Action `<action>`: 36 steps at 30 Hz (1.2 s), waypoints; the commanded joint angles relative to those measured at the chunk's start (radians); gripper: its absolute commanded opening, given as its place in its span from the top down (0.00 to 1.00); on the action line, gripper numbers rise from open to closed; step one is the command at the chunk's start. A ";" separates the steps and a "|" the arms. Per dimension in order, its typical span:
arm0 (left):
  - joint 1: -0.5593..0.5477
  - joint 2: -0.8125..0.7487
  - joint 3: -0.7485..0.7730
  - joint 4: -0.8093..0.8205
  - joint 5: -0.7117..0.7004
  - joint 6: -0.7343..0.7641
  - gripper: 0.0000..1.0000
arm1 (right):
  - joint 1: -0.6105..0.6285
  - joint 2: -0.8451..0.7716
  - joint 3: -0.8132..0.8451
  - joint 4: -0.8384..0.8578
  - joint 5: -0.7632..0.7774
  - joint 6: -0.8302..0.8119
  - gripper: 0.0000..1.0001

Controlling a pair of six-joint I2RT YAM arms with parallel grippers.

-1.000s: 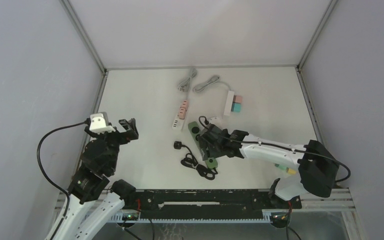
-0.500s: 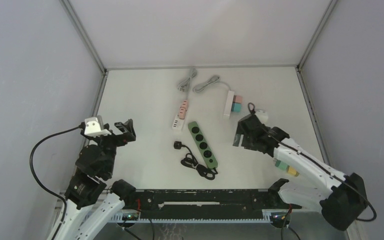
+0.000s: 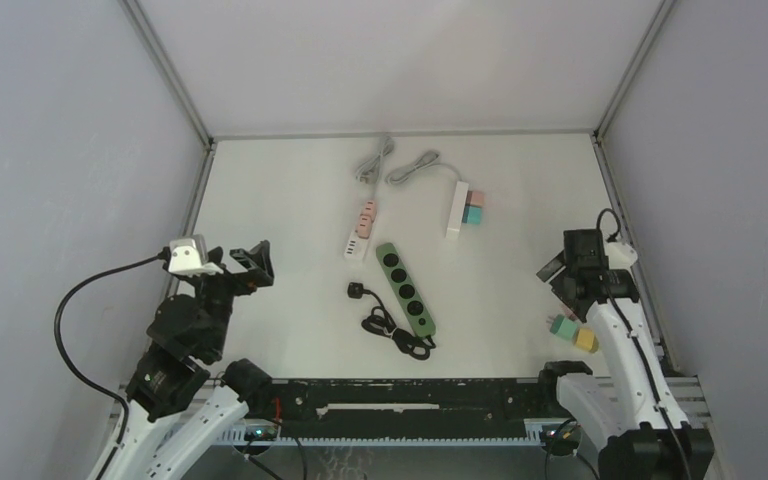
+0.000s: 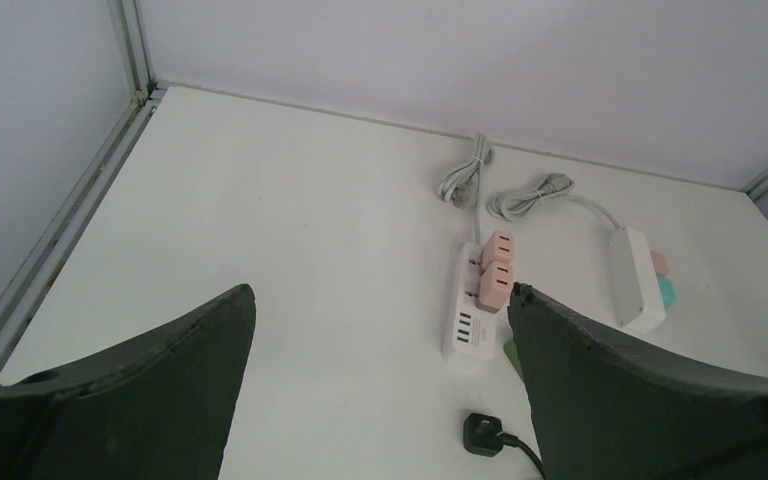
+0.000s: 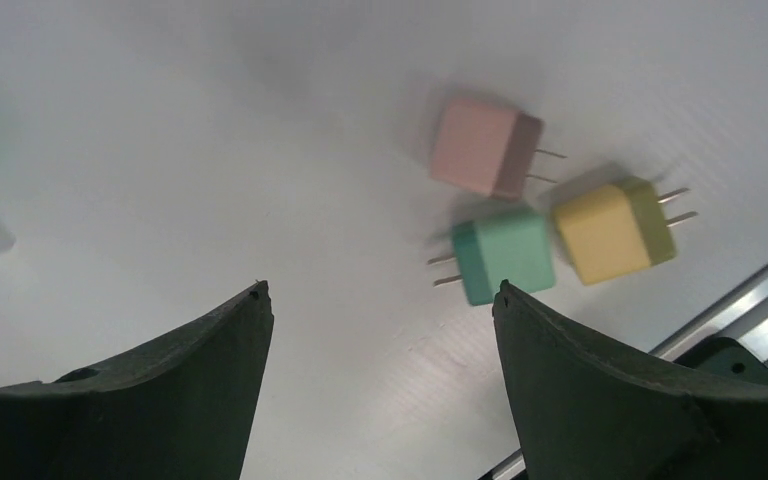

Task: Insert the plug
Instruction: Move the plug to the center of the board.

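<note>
A black plug (image 3: 357,290) lies unplugged on the white table, its coiled black cable (image 3: 397,335) running to the green power strip (image 3: 406,288) beside it. The left wrist view shows the plug (image 4: 482,436) low between the fingers. Three loose cube plugs lie at the right: pink (image 5: 485,148), green (image 5: 505,253) and yellow (image 5: 615,230). My right gripper (image 5: 380,287) hangs open above the table just beside them, holding nothing. It sits at the table's right edge (image 3: 565,280). My left gripper (image 3: 250,262) is open and empty at the left, well off the strip.
A white strip (image 3: 358,232) carries two pink adapters. Another white strip (image 3: 457,207) carries a pink and a teal adapter. Grey cables (image 3: 375,160) lie bundled at the back. A metal rail (image 5: 750,300) borders the table near the cube plugs.
My right arm has swung from over the green power strip to the table's right edge, above the loose cube plugs. The left arm has barely moved.
</note>
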 commanded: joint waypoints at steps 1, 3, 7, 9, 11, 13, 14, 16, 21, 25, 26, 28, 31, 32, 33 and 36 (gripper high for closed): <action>-0.009 -0.016 -0.021 0.033 -0.023 0.028 0.00 | -0.144 0.038 -0.007 0.006 -0.003 0.003 0.13; -0.012 -0.019 -0.022 0.034 -0.029 0.030 0.00 | -0.212 0.062 -0.008 0.026 -0.020 -0.014 0.13; -0.018 -0.024 -0.025 0.037 -0.029 0.032 0.00 | -0.302 0.108 -0.009 0.089 -0.006 -0.041 0.14; -0.023 -0.024 -0.026 0.038 -0.029 0.032 0.00 | -0.338 0.144 -0.011 0.124 0.005 -0.054 0.14; -0.027 -0.024 -0.027 0.039 -0.031 0.034 0.00 | -0.362 0.196 -0.015 0.159 -0.010 -0.066 0.15; -0.029 -0.026 -0.028 0.041 -0.033 0.036 0.00 | -0.372 0.251 -0.016 0.189 -0.020 -0.072 0.15; -0.031 -0.026 -0.030 0.042 -0.033 0.036 0.00 | -0.376 0.275 -0.015 0.202 -0.032 -0.073 0.16; -0.032 -0.027 -0.031 0.043 -0.034 0.038 0.00 | -0.380 0.330 -0.016 0.233 -0.055 -0.068 0.19; -0.043 -0.023 -0.033 0.047 -0.028 0.039 0.00 | -0.380 0.412 -0.016 0.290 -0.070 -0.079 0.23; -0.046 -0.021 -0.034 0.048 -0.025 0.040 0.00 | -0.380 0.465 -0.015 0.302 -0.085 -0.084 0.26; -0.046 -0.021 -0.034 0.049 -0.025 0.041 0.00 | -0.380 0.476 -0.016 0.303 -0.093 -0.086 0.27; -0.047 -0.021 -0.035 0.050 -0.025 0.041 0.00 | -0.380 0.492 -0.016 0.312 -0.116 -0.090 0.30; -0.049 -0.022 -0.035 0.050 -0.024 0.041 0.00 | -0.380 0.499 -0.015 0.335 -0.182 -0.104 0.39; -0.049 -0.023 -0.036 0.049 -0.024 0.041 0.00 | -0.380 0.501 -0.015 0.340 -0.196 -0.106 0.41; -0.050 -0.023 -0.036 0.050 -0.024 0.040 0.00 | -0.378 0.502 -0.015 0.343 -0.211 -0.106 0.43; -0.051 -0.023 -0.036 0.050 -0.025 0.041 0.00 | -0.363 0.508 -0.015 0.347 -0.249 -0.115 0.47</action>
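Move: Below and to the right of the right hand lies the lone pink plug on the table, about 3 cm ahead, 5 cm to the right and 9 cm down. The green plug sits some 6 cm nearer the robot than the pink plug, level with it sideways; the yellow plug is about 8 cm nearer and 4 cm farther right than the pink plug. From the left hand the pink plug is roughly 62 cm to the right, 2 cm ahead and 28 cm below. Sinking some 8 cm in all onto the pink plug, the right hand first sweeps about 7 cm right with a slight draw back, turning nearly 20 degrees clockwise, then drops steeply while pushing forward some 4 cm, its fingers tipping to point more steeply down. Near the table it eases back left a little as the fingers close from wide to about half open and come against the plug's sides. ##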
